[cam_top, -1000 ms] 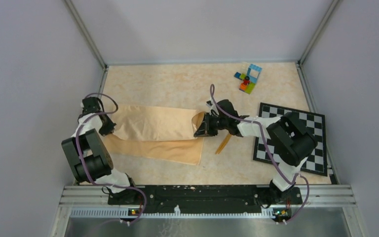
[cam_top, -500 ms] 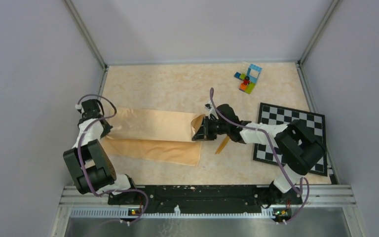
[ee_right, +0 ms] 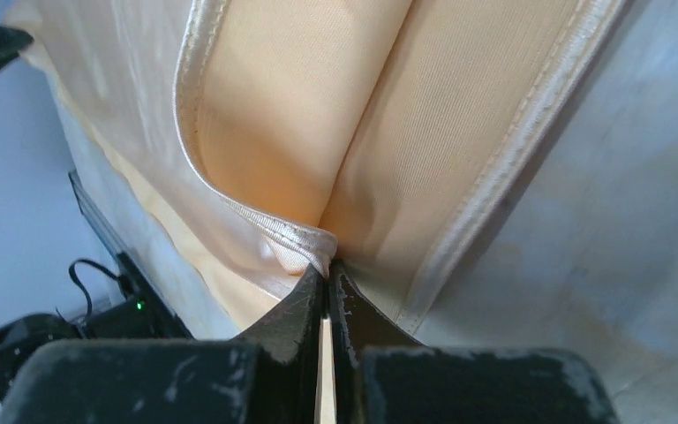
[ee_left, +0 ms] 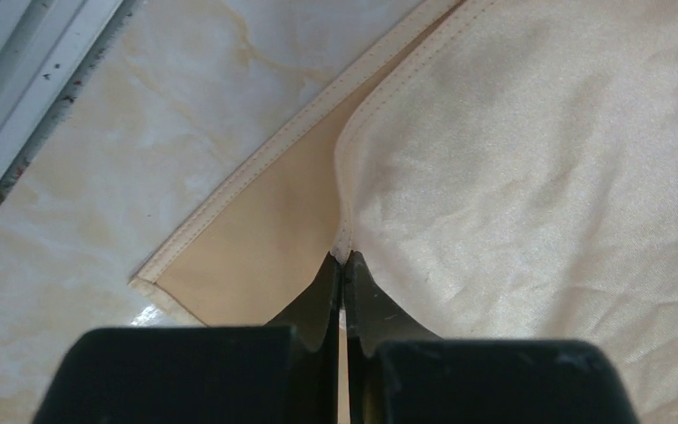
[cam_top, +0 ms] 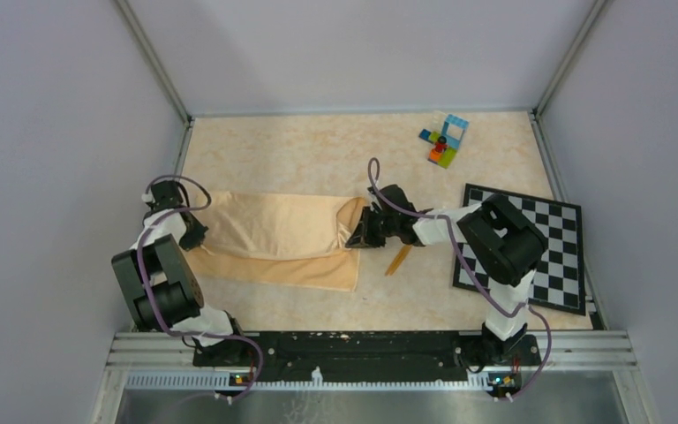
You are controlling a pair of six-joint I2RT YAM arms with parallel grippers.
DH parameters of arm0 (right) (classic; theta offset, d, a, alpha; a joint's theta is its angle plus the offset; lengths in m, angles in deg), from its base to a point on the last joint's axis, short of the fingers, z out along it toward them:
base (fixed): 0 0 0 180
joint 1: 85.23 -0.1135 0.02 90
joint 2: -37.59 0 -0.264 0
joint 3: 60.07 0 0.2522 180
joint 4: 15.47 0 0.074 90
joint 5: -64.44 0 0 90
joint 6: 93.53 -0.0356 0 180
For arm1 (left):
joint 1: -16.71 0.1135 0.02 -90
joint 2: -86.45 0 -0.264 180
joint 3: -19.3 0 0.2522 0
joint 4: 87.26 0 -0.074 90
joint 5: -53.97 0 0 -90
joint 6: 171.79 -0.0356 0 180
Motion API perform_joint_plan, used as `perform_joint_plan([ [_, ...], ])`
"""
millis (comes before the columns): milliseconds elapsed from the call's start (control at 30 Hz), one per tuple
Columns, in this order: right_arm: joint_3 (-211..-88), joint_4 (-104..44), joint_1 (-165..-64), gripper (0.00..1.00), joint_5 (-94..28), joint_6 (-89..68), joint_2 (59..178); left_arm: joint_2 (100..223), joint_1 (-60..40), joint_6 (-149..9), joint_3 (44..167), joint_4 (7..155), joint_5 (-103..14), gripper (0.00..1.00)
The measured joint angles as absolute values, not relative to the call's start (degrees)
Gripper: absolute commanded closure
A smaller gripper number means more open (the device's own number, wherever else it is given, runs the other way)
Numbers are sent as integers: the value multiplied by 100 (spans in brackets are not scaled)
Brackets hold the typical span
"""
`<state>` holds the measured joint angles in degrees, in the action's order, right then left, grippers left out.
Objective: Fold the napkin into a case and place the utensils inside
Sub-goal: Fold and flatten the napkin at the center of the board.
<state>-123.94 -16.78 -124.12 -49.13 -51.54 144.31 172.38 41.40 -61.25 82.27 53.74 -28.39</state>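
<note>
The peach-tan napkin point(cam_top: 274, 234) lies across the table's left half, its far part folded over toward the near side, with a strip of the lower layer point(cam_top: 291, 272) showing in front. My left gripper point(cam_top: 196, 234) is shut on the folded layer's left hem point(ee_left: 343, 252). At the right end, my right gripper point(cam_top: 359, 235) is shut on the hem point(ee_right: 318, 247), lifting it so the fold gapes. Two thin orange utensils lie just right of the napkin, partly under the right arm. I cannot tell which utensils they are.
A black-and-white checkered board point(cam_top: 552, 256) lies at the right, partly under the right arm. A cluster of multicoloured toy bricks point(cam_top: 444, 140) sits at the far right. The table's metal rail point(ee_left: 18, 97) runs just left of the napkin.
Both grippers have kept their hold on the folded layer and brought its edge slightly nearer, so less of the lower layer shows. The right arm's elbow has swung left.
</note>
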Motion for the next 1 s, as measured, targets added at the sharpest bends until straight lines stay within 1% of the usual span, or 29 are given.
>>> perform_joint_plan([
  [267, -13404, -2242, -11813, 100, -4587, -4651, 14892, 17629, 3922, -5920, 8282, 5543, -3532, 100],
  [500, -14060, -3021, -11560, 100, -4552, -3980, 14944, 17337, 3797, -5959, 8291, 5534, -3615, 100],
  [633, -14027, -3270, -11601, 100, -4727, -3908, 14776, 16952, 3799, -6084, 8288, 5503, -3375, 100],
  [800, -13673, -3351, -11663, 100, -4937, -3939, 14363, 16563, 3799, -6184, 8214, 5477, -3114, 100],
  [1000, -13279, -3327, -11774, 100, -5090, -4018, 14022, 16460, 3799, -6226, 8138, 5361, -2891, 100],
])
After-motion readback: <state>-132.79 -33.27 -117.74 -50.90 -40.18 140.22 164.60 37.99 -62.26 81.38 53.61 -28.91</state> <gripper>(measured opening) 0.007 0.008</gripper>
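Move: Both hands already hold the napkin's folded-over upper layer by its near corners, low over the board. From the right hand, the napkin's far right corner is about 12 cm ahead and 3 cm right. The near right corner of its lower layer is 10 cm back and 1 cm right; the crossed utensils lie some 12 cm right, 1 cm back. From the left hand, the far left corner is roughly 13 cm ahead, 3 cm right. All lie 2 or 3 cm lower. Keep both grippers shut on the napkin and sweep the right one low and forward about 10 cm, veering 3 cm right, then draw it back some 6 cm while lifting it. Carry the left gripper 4 cm to the right and slightly forward, dipping a little, then raise it about 5 cm, easing back left to pull the held edge straight. ##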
